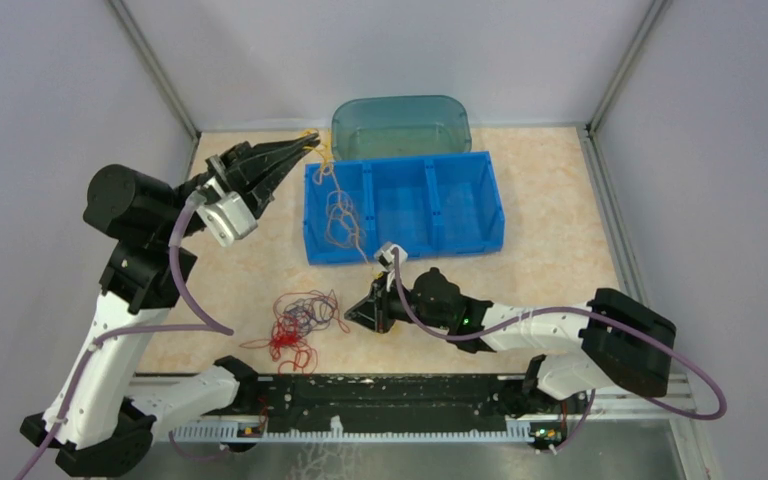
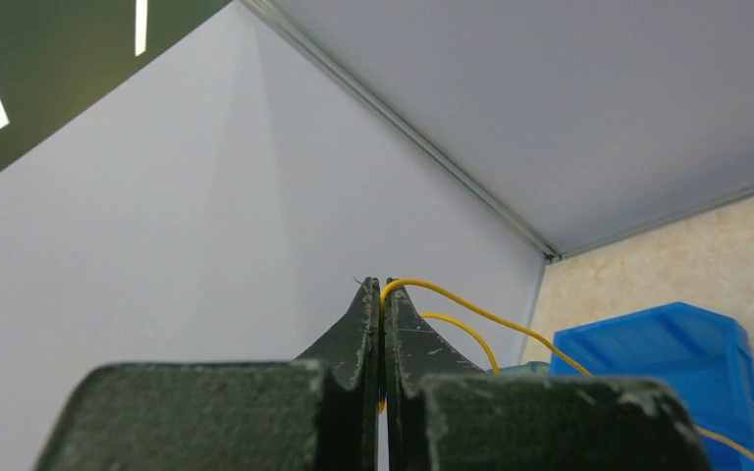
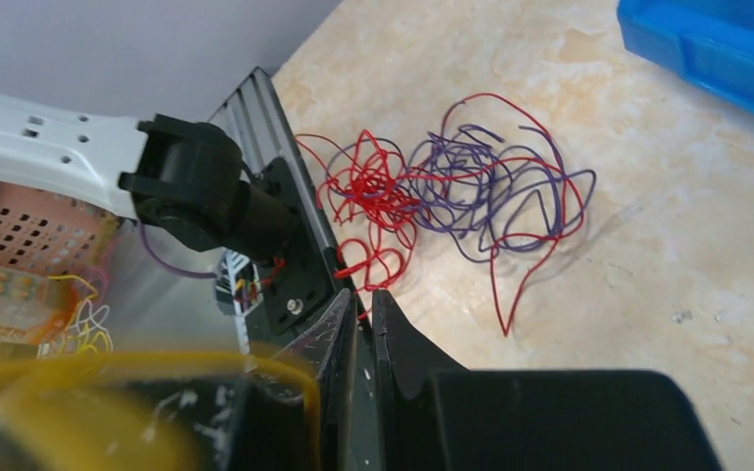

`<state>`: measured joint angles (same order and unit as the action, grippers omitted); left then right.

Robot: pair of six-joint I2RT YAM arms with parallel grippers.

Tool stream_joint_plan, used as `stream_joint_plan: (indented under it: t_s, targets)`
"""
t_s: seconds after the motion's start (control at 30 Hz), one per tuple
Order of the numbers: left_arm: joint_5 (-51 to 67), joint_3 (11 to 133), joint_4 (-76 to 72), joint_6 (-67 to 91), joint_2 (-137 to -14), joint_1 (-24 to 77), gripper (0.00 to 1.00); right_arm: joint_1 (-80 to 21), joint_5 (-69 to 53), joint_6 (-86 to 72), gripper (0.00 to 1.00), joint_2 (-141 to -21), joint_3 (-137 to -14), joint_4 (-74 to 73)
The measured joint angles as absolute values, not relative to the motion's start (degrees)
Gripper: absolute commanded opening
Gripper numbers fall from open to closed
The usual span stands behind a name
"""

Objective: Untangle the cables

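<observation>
My left gripper (image 1: 305,145) (image 2: 381,285) is raised at the back left, shut on a yellow-orange cable (image 2: 471,306). That cable (image 1: 338,210) hangs in loops over the blue bin's left compartment and runs down toward my right wrist, where it shows as a blurred yellow strand (image 3: 157,368) close to the camera. A clump of red (image 3: 373,191) and dark purple (image 3: 471,182) cables (image 1: 298,322) lies on the table. My right gripper (image 1: 352,312) (image 3: 363,294) sits low just right of the clump. Its jaws stand a narrow slit apart with nothing visible between them.
A blue bin (image 1: 405,250) with three compartments stands mid-table, a teal translucent tub (image 1: 400,125) behind it. Grey enclosure walls close in the left, back and right. A black rail (image 1: 390,395) runs along the near edge. A pink basket (image 3: 20,235) sits below table level.
</observation>
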<state>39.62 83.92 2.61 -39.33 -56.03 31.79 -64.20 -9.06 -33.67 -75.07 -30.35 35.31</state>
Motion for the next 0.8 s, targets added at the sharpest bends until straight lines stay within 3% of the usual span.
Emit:
stream_joint_plan:
  t_s: [0.33, 0.53, 0.7, 0.8]
  targets:
    - [34.46, 87.83, -2.50, -43.18, -57.80, 31.79, 0.00, -63.46, -5.15, -35.70, 0.15, -77.56, -25.12, 38.13]
    - [32.80, 89.34, -2.52, -44.23, -58.41, 31.79, 0.00, -63.13, -3.22, -36.86, 0.40, -76.73, -23.99, 37.71]
    - [31.33, 84.16, -1.65, -44.21, -57.65, 31.79, 0.00, -62.04, 0.10, -36.62, 0.67, -69.19, -23.99, 34.54]
    - [29.52, 79.59, -1.54, -44.03, -57.56, 31.79, 0.00, -61.58, 3.42, -35.62, 0.74, -63.42, -24.14, 31.73]
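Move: The left hand still holds one end of a yellow cable up high; the blue bin's left compartment lies about 27 cm ahead, 4 cm left and some 52 cm below it. The right hand still holds the cable's lower, yellow clump; the bare table patch for it is roughly 5 cm ahead, 8 cm right and 15 cm below. From the right hand, the red-purple tangle lies about 8 cm ahead, 10 cm left, 15 cm down, and that compartment 31 cm ahead, 5 cm left. The right fingers let go of the yellow clump: the hand sinks about 5 cm towards the table, then opens wide while backing off to its right and rising some 6 cm, swinging clockwise. The left hand keeps its pinch on the other cable end, lifts it about 5 cm further as the right sinks, then comes down again and forward towards the bin. ##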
